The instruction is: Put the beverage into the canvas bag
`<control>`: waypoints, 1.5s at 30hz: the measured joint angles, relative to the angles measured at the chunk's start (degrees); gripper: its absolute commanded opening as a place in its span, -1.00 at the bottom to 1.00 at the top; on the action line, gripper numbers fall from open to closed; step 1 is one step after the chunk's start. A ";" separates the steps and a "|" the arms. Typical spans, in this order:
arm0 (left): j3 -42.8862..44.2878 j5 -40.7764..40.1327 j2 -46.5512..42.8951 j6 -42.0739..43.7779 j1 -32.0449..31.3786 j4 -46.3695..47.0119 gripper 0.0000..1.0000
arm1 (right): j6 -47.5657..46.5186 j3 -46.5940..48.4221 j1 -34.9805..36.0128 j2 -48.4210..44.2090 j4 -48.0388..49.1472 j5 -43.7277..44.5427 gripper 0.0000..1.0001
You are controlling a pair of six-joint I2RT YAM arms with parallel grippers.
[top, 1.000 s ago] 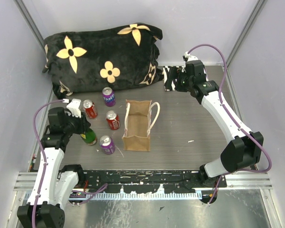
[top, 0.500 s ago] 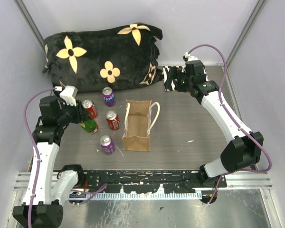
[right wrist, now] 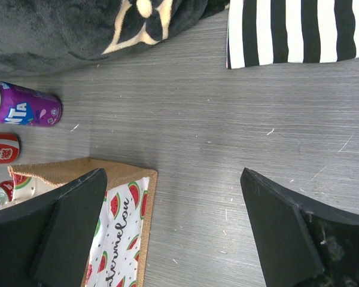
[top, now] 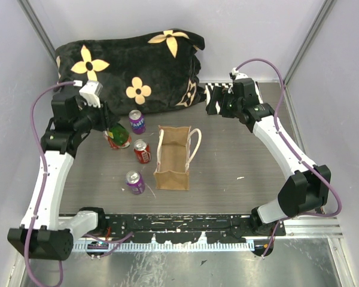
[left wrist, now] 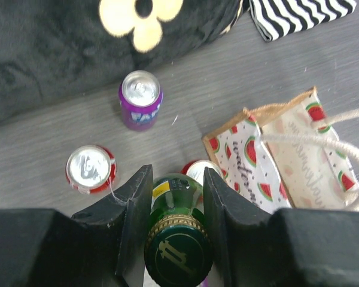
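Note:
My left gripper [top: 109, 127] is shut on a green glass bottle [left wrist: 177, 233] and holds it in the air left of the canvas bag [top: 173, 156]. The gripper also shows in the left wrist view [left wrist: 175, 197], with the bottle's cap between the fingers. The bag stands open in the middle of the table, tan inside with a watermelon-print outside [left wrist: 269, 149] and cream loop handles [top: 195, 143]. My right gripper [top: 222, 103] is open and empty at the back right, above the table beyond the bag. It also shows in the right wrist view [right wrist: 173, 197].
A purple can [top: 136, 121] stands by the black flowered blanket [top: 128, 69]. Two red cans [top: 142, 150] [left wrist: 90, 168] and another purple can [top: 134, 182] stand left of the bag. A black-and-white striped cloth [right wrist: 299, 30] lies at the back right.
My left gripper has lifted the green bottle off the table and carried it up and away from me, over the red cans. The right arm has barely moved.

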 measured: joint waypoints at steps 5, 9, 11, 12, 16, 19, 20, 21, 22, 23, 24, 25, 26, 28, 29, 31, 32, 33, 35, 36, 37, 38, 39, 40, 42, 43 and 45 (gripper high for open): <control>8.04 0.26 9.11 -1.79 -2.21 2.36 -1.00 | 0.00 -0.79 0.00 0.00 0.17 -0.42 1.00; 12.87 0.20 15.30 -2.75 -4.33 5.20 -1.00 | 0.02 -0.87 0.00 0.00 0.22 -0.76 1.00; 15.69 0.17 18.75 -2.82 -5.97 6.34 -1.00 | 0.02 -0.87 0.00 0.00 0.52 -0.92 1.00; 16.92 0.11 20.31 -2.84 -6.67 6.71 -1.00 | 0.02 -0.90 0.00 0.00 0.61 -1.01 1.00; 22.69 -0.20 27.04 -2.91 -9.53 8.20 -1.00 | 0.11 -1.25 0.00 0.00 1.05 -1.36 1.00; 27.17 -0.96 32.02 -2.91 -11.50 9.60 -1.00 | 0.37 -2.23 0.00 -0.11 1.77 -1.62 1.00; 28.59 -1.29 33.59 -2.89 -12.09 10.01 -1.00 | 0.42 -2.60 0.00 -0.17 1.92 -1.62 1.00; 30.05 -1.55 34.97 -2.91 -12.57 10.14 -1.00 | 0.52 -3.04 0.00 -0.20 1.95 -1.64 1.00; 31.95 -1.86 36.68 -2.91 -13.18 10.19 -1.00 | 0.61 -3.34 0.00 -0.26 2.03 -1.64 1.00; 33.33 -2.05 38.01 -2.91 -13.68 10.43 -1.00 | 0.70 -3.72 0.00 -0.37 2.08 -1.64 1.00; 35.12 -2.34 39.45 -2.91 -14.34 10.40 -1.00 | 0.81 -3.91 0.00 -0.44 2.10 -1.64 1.00; 36.96 -2.62 40.98 -2.89 -15.08 10.45 -1.00 | 0.90 -4.15 0.00 -0.57 2.21 -1.64 1.00; 38.34 -2.78 42.10 -2.89 -15.74 10.45 -1.00 | 1.01 -4.26 0.00 -0.74 2.25 -1.64 1.00; 40.65 -2.95 43.71 -2.91 -17.07 10.27 -1.00 | 1.03 -4.35 0.00 -1.03 2.29 -1.62 1.00; 41.44 -2.99 44.19 -2.89 -17.86 10.14 -1.00 | 1.05 -4.35 0.00 -1.11 2.38 -1.62 1.00; 42.29 -2.99 44.41 -2.91 -19.26 9.79 -1.00 | 1.07 -4.35 0.00 -1.22 2.71 -1.60 1.00; 42.62 -2.95 44.41 -2.91 -20.04 9.51 -1.00 | 1.11 -4.35 0.00 -1.22 2.75 -1.57 1.00; 42.86 -2.80 44.39 -2.93 -20.87 9.35 -1.00 | 1.18 -4.35 0.00 -1.22 2.75 -1.55 1.00; 42.91 -2.36 44.24 -2.95 -22.71 9.18 -1.00 | 1.22 -4.35 0.00 -1.22 2.75 -1.40 1.00; 42.64 -2.16 44.09 -2.95 -23.43 9.16 -1.00 | 1.25 -4.35 0.00 -1.22 2.75 -1.38 1.00; 41.97 -1.97 43.71 -2.95 -24.24 9.11 -1.00 | 1.25 -4.35 0.00 -1.22 2.78 -1.36 1.00; 41.18 -1.75 43.15 -2.93 -24.87 9.03 -1.00 | 1.25 -4.35 0.00 -1.22 2.78 -1.31 1.00; 39.78 -1.42 42.29 -2.91 -25.68 9.01 -1.00 | 1.25 -4.37 0.00 -1.22 2.75 -1.22 1.00; 38.34 -1.16 41.31 -2.91 -26.34 8.83 -1.00 | 1.25 -4.42 0.00 -1.22 2.80 -1.16 1.00; 35.32 -0.48 39.10 -2.89 -27.45 8.00 -1.00 | 1.22 -4.61 0.00 -1.25 2.95 -1.14 1.00; 34.18 -0.22 38.12 -2.91 -27.91 7.43 -1.00 | 1.25 -4.81 0.00 -1.25 3.10 -1.14 1.00; 32.22 0.09 36.37 -2.89 -28.81 6.40 -1.00 | 1.25 -5.07 0.00 -1.25 3.13 -1.14 1.00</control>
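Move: The canvas bag's middle lies about 23 cm to the right of the left hand, some 3 cm back towards the base and 21 cm below; its open rim is roughly 14 cm below. Nearer, a red can stands about 9 cm to the right, level fore and aft; a purple can is some 14 cm ahead and 6 cm right, and another red can about 6 cm ahead and 5 cm left. From the right hand the bag is about 17 cm left, 16 cm back and 16 cm below. Forward and to the right in one wide arc, the left arm carries the green bottle, still pinched by its neck, about 17 cm out, then swings back some 10 cm while going on rightward, ending about 23 cm right of its start. It rises some 5 cm, then sinks slightly at the end over the far part of the bag's opening, the wrist turning nearly 30 degrees clockwise. ##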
